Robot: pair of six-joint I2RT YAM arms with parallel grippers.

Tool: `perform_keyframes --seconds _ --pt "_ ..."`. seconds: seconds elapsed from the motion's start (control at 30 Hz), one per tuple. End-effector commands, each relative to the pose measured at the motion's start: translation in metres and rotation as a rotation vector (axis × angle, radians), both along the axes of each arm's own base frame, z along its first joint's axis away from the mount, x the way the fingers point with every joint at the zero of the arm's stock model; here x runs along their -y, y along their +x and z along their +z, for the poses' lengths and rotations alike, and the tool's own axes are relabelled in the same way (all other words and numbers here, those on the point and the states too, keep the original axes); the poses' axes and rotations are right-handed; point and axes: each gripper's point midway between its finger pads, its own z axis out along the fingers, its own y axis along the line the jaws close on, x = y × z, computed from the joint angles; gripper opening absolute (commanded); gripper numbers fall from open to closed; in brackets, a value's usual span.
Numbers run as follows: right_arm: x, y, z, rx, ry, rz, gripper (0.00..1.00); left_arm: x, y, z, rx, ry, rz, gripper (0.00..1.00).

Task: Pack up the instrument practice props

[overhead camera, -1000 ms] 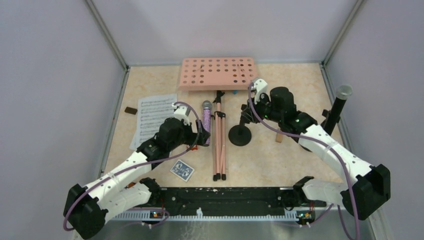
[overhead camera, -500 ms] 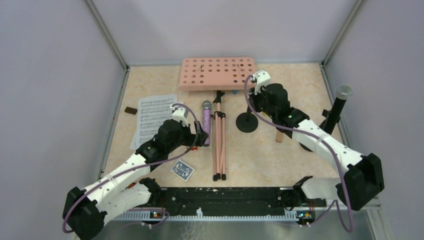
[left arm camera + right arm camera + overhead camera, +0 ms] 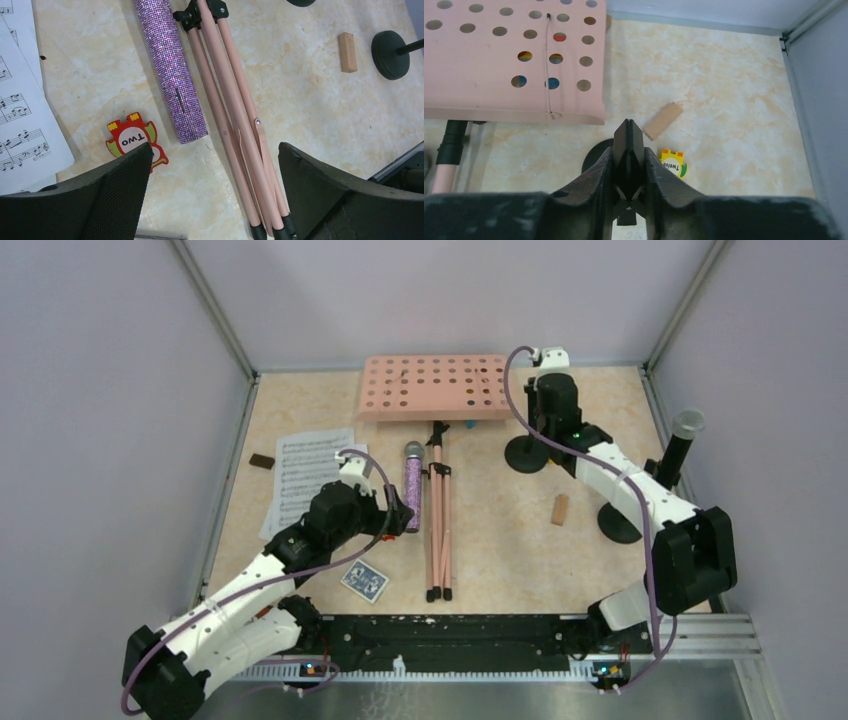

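My right gripper (image 3: 540, 430) (image 3: 628, 154) is shut on the upright stem of a black round-based mic holder (image 3: 525, 454), whose base (image 3: 595, 156) shows below the fingers. It stands beside the right corner of the salmon-pink perforated music rack (image 3: 430, 387) (image 3: 499, 65). My left gripper (image 3: 396, 508) (image 3: 212, 175) hangs open over the lower end of the purple-glitter microphone (image 3: 411, 485) (image 3: 175, 75) and the folded tripod legs (image 3: 438, 520) (image 3: 235, 115). Sheet music (image 3: 308, 478) (image 3: 20, 115) lies to the left. A black grey-headed microphone (image 3: 680, 448) stands in a second holder (image 3: 620, 523) at the right.
A blue card pack (image 3: 364, 580) lies near the front. A wooden block (image 3: 560, 509) (image 3: 347, 52) lies at mid right, another (image 3: 662, 120) behind the held holder. A red "Two" toy (image 3: 135, 142) and a yellow "Twelve" toy (image 3: 673, 163) lie flat. Walls close in the sides and back.
My right arm has carried the mic holder from the middle of the table to the back right, next to the rack's right corner. The left arm has barely shifted.
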Motion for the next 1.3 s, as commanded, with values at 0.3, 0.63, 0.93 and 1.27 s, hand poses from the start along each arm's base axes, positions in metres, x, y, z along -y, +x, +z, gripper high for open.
perform_keyframes --seconds 0.3,0.63,0.93,1.27 --pt "0.002 -0.044 0.066 -0.033 0.118 0.059 0.84 0.016 0.004 0.055 0.170 -0.032 -0.121 0.99" --pt "0.031 -0.151 0.195 0.133 0.281 0.102 0.85 0.085 -0.005 0.117 0.348 -0.064 -0.348 0.99" --pt "0.037 -0.237 0.280 0.371 0.442 0.270 0.85 0.240 -0.027 0.125 0.495 -0.138 -0.475 0.99" --pt "0.035 -0.253 0.283 0.399 0.518 0.302 0.84 0.398 -0.024 0.139 0.578 -0.372 -0.595 0.99"
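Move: The right hand still grips the top of the empty mic stand, whose base stands about 18 cm below it; the yellow block lies some 8 cm right of that base. From the left hand, the stand with the black microphone is about 47 cm right and 4 cm ahead. On its way lie the folded tripod, 8 cm right and 6 cm ahead, and the wood block, 34 cm right and 7 cm ahead. Right opens, freeing the empty stand, rises and backs off; left sweeps 35 cm right towards the black-microphone stand. ##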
